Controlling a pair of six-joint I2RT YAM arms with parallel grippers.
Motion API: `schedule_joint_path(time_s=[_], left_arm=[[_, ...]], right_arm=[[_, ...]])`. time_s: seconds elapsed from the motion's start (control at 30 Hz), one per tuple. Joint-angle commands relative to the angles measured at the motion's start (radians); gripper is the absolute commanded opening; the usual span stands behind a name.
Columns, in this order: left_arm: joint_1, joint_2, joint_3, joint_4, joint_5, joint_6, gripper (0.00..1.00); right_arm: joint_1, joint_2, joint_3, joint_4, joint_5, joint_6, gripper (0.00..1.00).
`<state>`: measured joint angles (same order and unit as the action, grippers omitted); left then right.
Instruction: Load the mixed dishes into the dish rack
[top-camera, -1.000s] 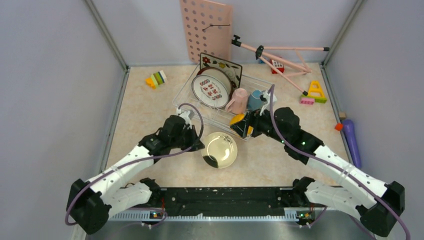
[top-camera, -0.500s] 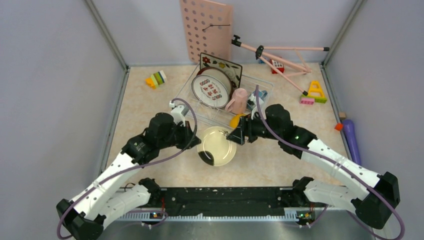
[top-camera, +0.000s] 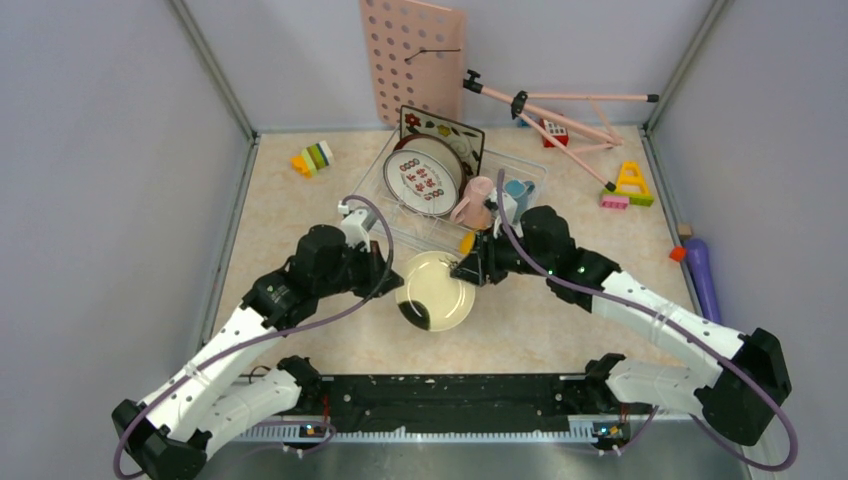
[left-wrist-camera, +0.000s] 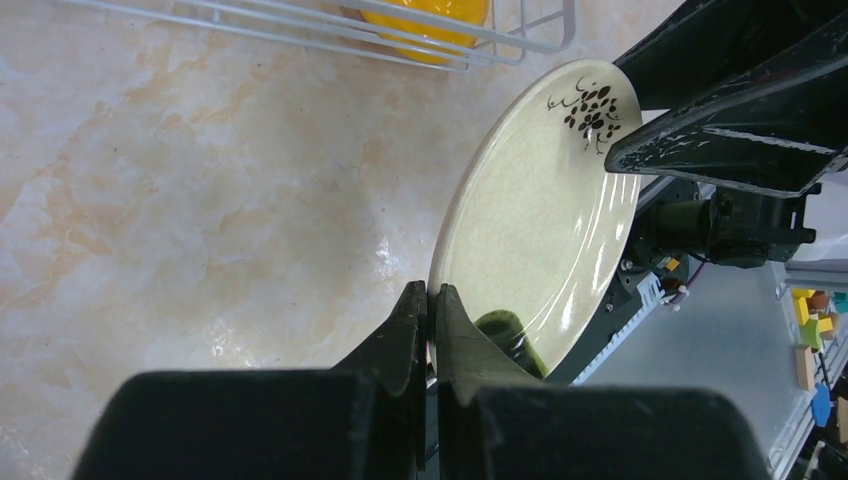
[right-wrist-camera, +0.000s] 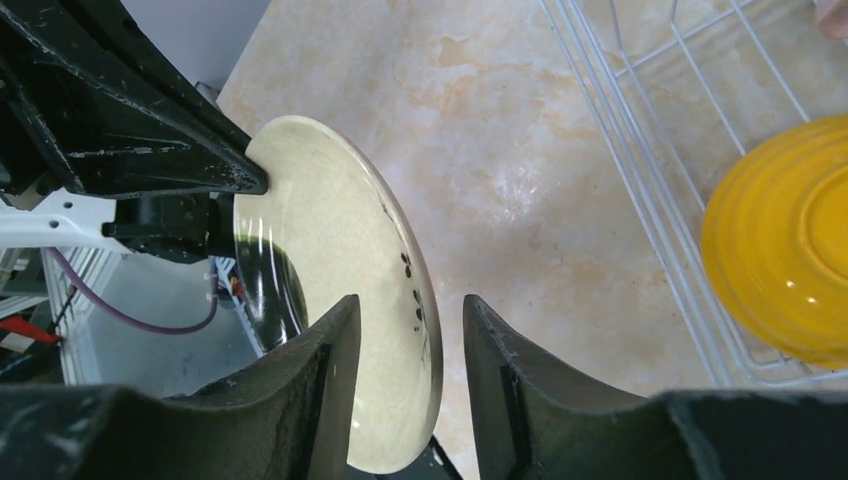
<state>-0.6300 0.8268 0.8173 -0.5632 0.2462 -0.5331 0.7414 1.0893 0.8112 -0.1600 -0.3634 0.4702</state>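
A cream plate (top-camera: 435, 290) with a black blotch stands tilted off the table. My left gripper (top-camera: 392, 285) (left-wrist-camera: 430, 290) is shut on its left rim (left-wrist-camera: 540, 220). At the opposite rim (right-wrist-camera: 340, 290), my right gripper (top-camera: 465, 270) (right-wrist-camera: 410, 305) is open, one finger on each side of the edge with a gap showing. The white wire dish rack (top-camera: 530, 165) behind holds an orange-yellow bowl (top-camera: 467, 241) (right-wrist-camera: 780, 240), a pink cup (top-camera: 477, 200), a blue cup (top-camera: 518, 190), a white dotted plate (top-camera: 425, 175) and a square flowered plate (top-camera: 445, 130).
A pink pegboard (top-camera: 410, 55) leans on the back wall beside a pink tripod (top-camera: 550, 105). Toy blocks lie at the back left (top-camera: 313, 157) and right (top-camera: 627, 185). A purple object (top-camera: 703, 275) lies by the right wall.
The left gripper has tipped the cream plate up off the table. The right gripper has left the bowl in the rack, come to the plate's right rim, and its jaws have narrowed.
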Motion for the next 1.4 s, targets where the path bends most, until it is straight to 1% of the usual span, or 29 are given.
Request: schedule_joint_path(time_s=[0.0, 0.1, 0.13, 0.17, 0.23, 0.27, 0.3, 0.37, 0.4, 0.43, 0.47, 0.53, 0.63, 0.8, 0.93, 1.07, 1.17, 1.27, 1.37], left_arm=[[0.001, -0.034, 0.021, 0.109, 0.014, -0.011, 0.0], [0.002, -0.061, 0.008, 0.133, 0.006, -0.013, 0.0], [0.002, -0.073, 0.002, 0.142, -0.005, -0.019, 0.0], [0.001, -0.087, -0.003, 0.148, -0.026, -0.028, 0.0], [0.002, -0.108, -0.01, 0.149, -0.076, -0.043, 0.0], [0.001, -0.114, -0.01, 0.148, -0.096, -0.047, 0.05], [0.001, -0.117, -0.007, 0.135, -0.116, -0.049, 0.16], [0.001, -0.106, 0.005, 0.096, -0.16, -0.042, 0.34], [0.002, -0.098, 0.016, 0.068, -0.185, -0.034, 0.49], [0.001, -0.088, 0.03, 0.02, -0.217, -0.026, 0.58], [0.001, -0.078, 0.038, -0.006, -0.257, -0.017, 0.63], [0.001, -0.067, 0.048, -0.043, -0.323, -0.024, 0.71], [0.002, -0.075, 0.032, -0.035, -0.347, -0.012, 0.73], [0.002, -0.095, -0.007, -0.01, -0.399, -0.008, 0.73], [0.002, -0.123, -0.048, 0.016, -0.457, -0.009, 0.72], [0.002, -0.176, -0.089, 0.051, -0.487, -0.009, 0.72], [0.002, -0.195, -0.103, 0.054, -0.527, -0.015, 0.7], [0.002, -0.198, -0.107, 0.045, -0.576, -0.031, 0.7], [0.001, -0.204, -0.129, 0.068, -0.587, -0.045, 0.7]], right_arm=[[0.007, 0.001, -0.008, 0.055, -0.025, -0.016, 0.37], [0.007, -0.005, -0.012, 0.068, -0.029, -0.022, 0.19], [0.007, -0.006, -0.012, 0.076, -0.033, -0.026, 0.05], [0.007, -0.01, -0.012, 0.081, -0.039, -0.036, 0.0], [0.007, -0.025, -0.016, 0.105, -0.031, -0.041, 0.0], [0.007, -0.037, -0.017, 0.113, -0.008, -0.041, 0.0], [0.007, -0.05, -0.018, 0.122, 0.024, -0.04, 0.0], [0.007, -0.078, -0.015, 0.139, 0.118, -0.045, 0.0], [0.007, -0.093, -0.012, 0.146, 0.173, -0.055, 0.0], [0.007, -0.105, -0.007, 0.153, 0.231, -0.064, 0.0], [0.007, -0.114, -0.003, 0.181, 0.281, -0.08, 0.0], [0.007, -0.12, 0.013, 0.235, 0.39, -0.118, 0.0], [0.007, -0.079, 0.076, 0.274, 0.429, -0.215, 0.0], [0.009, 0.063, 0.243, 0.256, 0.525, -0.403, 0.0], [0.009, 0.171, 0.276, 0.376, 0.619, -0.579, 0.0], [0.01, 0.278, 0.291, 0.491, 0.662, -0.729, 0.0], [0.01, 0.346, 0.298, 0.585, 0.656, -0.797, 0.0], [0.01, 0.393, 0.294, 0.683, 0.607, -0.851, 0.0], [0.011, 0.431, 0.302, 0.743, 0.576, -0.881, 0.0]])
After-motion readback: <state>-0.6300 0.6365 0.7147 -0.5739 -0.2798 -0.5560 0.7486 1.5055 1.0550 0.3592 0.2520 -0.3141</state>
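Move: The cream plate is held tilted by its left rim in the left hand; its middle lies about 9 cm right and 2 cm back of that hand, some 3 cm lower. From the right hand, whose half-open fingers straddle the rim, it is roughly 5 cm left, 6 cm back and 3 cm below. In the rack, the patterned plate stands 22 cm ahead and 9 cm left, about level; the pink mug 19 cm ahead, 6 cm right, 5 cm lower; the yellow bowl 9 cm ahead, 7 cm right, 8 cm lower. The cream plate is handed over: the right fingers pinch its rim shut, then the left fingers open and back off about 8 cm left and a little forward. The right hand carries the plate some 20 cm forward towards the patterned plate, rising about 11 cm and then sinking 5, its fingers swinging from leftward to mostly forward and nearly level. ##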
